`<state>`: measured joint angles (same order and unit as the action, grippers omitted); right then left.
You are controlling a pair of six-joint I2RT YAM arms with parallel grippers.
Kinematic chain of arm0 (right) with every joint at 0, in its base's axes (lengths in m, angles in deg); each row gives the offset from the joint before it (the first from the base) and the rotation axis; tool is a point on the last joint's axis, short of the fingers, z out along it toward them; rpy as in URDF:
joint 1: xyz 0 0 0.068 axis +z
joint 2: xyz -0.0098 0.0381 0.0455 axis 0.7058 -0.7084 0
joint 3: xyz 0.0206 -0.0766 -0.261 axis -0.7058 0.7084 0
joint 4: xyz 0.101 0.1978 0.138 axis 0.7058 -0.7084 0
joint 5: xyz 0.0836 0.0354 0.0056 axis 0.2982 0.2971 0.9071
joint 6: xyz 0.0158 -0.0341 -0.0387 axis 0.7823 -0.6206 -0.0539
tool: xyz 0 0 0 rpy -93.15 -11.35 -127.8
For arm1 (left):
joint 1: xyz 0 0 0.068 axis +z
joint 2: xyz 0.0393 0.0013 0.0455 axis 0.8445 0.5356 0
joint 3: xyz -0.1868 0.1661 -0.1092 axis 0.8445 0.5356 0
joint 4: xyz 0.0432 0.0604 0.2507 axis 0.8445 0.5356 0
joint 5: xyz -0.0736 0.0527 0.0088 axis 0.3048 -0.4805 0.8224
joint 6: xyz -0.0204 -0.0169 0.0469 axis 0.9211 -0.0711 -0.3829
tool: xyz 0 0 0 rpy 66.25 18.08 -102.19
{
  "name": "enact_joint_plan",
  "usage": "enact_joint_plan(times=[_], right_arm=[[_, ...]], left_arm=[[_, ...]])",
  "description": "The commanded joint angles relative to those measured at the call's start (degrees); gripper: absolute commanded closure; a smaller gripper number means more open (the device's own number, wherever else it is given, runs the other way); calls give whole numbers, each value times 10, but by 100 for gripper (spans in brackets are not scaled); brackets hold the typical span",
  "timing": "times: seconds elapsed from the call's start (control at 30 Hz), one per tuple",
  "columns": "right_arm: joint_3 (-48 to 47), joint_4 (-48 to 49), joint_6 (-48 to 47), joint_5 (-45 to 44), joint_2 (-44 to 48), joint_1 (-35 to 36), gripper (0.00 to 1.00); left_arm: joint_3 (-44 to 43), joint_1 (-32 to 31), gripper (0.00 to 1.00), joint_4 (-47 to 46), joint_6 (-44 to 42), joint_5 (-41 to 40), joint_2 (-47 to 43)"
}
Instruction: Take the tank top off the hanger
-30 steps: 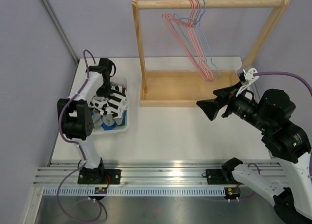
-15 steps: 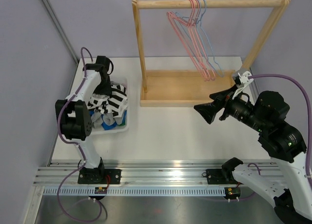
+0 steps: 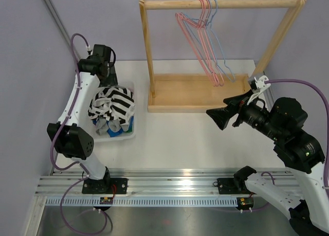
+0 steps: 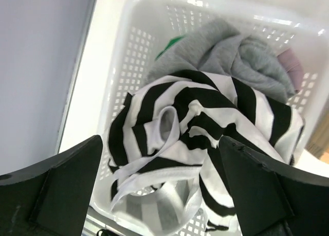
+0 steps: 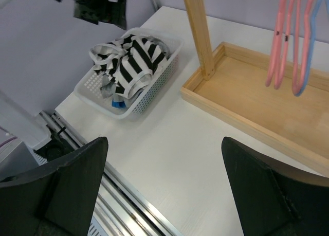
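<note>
The black-and-white striped tank top (image 3: 114, 105) lies crumpled on top of other clothes in the white basket (image 3: 121, 137), free of any hanger. My left gripper (image 3: 104, 75) hovers above the basket's far end, open and holding nothing. In the left wrist view the tank top (image 4: 205, 123) fills the basket (image 4: 123, 56) below the spread left gripper (image 4: 160, 143). Several pink and blue hangers (image 3: 200, 40) hang bare on the wooden rack (image 3: 221, 3). My right gripper (image 3: 218, 118) is open over the table in front of the rack, and the right wrist view shows the right gripper (image 5: 164, 143) with bare table between its fingers.
The rack's wooden tray base (image 3: 195, 94) sits at the back of the table, its left post (image 3: 149, 51) close to the basket. Grey and blue garments (image 4: 241, 51) lie under the tank top. An aluminium rail (image 3: 169, 182) runs along the near edge.
My left gripper has opened, let go of the tank top and risen back away from the basket. The tank top has settled in the basket. The right arm has barely shifted.
</note>
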<state>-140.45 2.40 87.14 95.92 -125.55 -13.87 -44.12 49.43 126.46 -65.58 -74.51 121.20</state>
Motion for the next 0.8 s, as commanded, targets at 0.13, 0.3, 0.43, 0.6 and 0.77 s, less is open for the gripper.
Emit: enact_joint_plan(times=[0.13, 0.3, 0.43, 0.6, 0.77], right_arm=[[8, -33, 47, -261, 15, 3, 1], [34, -51, 34, -352, 41, 3, 1], [42, -80, 8, -373, 63, 3, 0], [38, -140, -1, -389, 68, 3, 0], [57, -158, 1, -406, 84, 3, 0]], left_arm=[[-7, -11, 1, -10, -16, 27, -196], [103, -78, 1, -21, -9, -36, -337], [174, -98, 1, -9, 4, -48, -441], [245, -104, 1, 18, 1, -76, -551], [341, -110, 1, -13, -18, -7, -642]])
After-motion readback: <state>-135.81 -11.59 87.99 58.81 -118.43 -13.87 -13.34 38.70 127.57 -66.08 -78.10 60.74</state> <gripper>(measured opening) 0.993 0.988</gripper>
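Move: The striped tank top, already released, lies on the heap in the white basket, some 17 cm below the open left hand and about 2 cm ahead of it, level sideways. The basket's middle is about 2 cm back from that hand and 1 cm to its left, roughly 20 cm down; the wooden rack's left end is about 15 cm ahead and 24 cm to the right, 22 cm down. From the right hand the striped tank top lies about 23 cm ahead, 46 cm left and 34 cm below. The striped tank top is left lying in the basket as the left hand, still wide open and already clear of it, rises while drawing back over the basket's near side, then sinks part-way, ending about 21 cm farther back; its fingers tilt up some 30 degrees. The right hand, empty and open, swings right and a little down, turning clockwise to face the rack. ##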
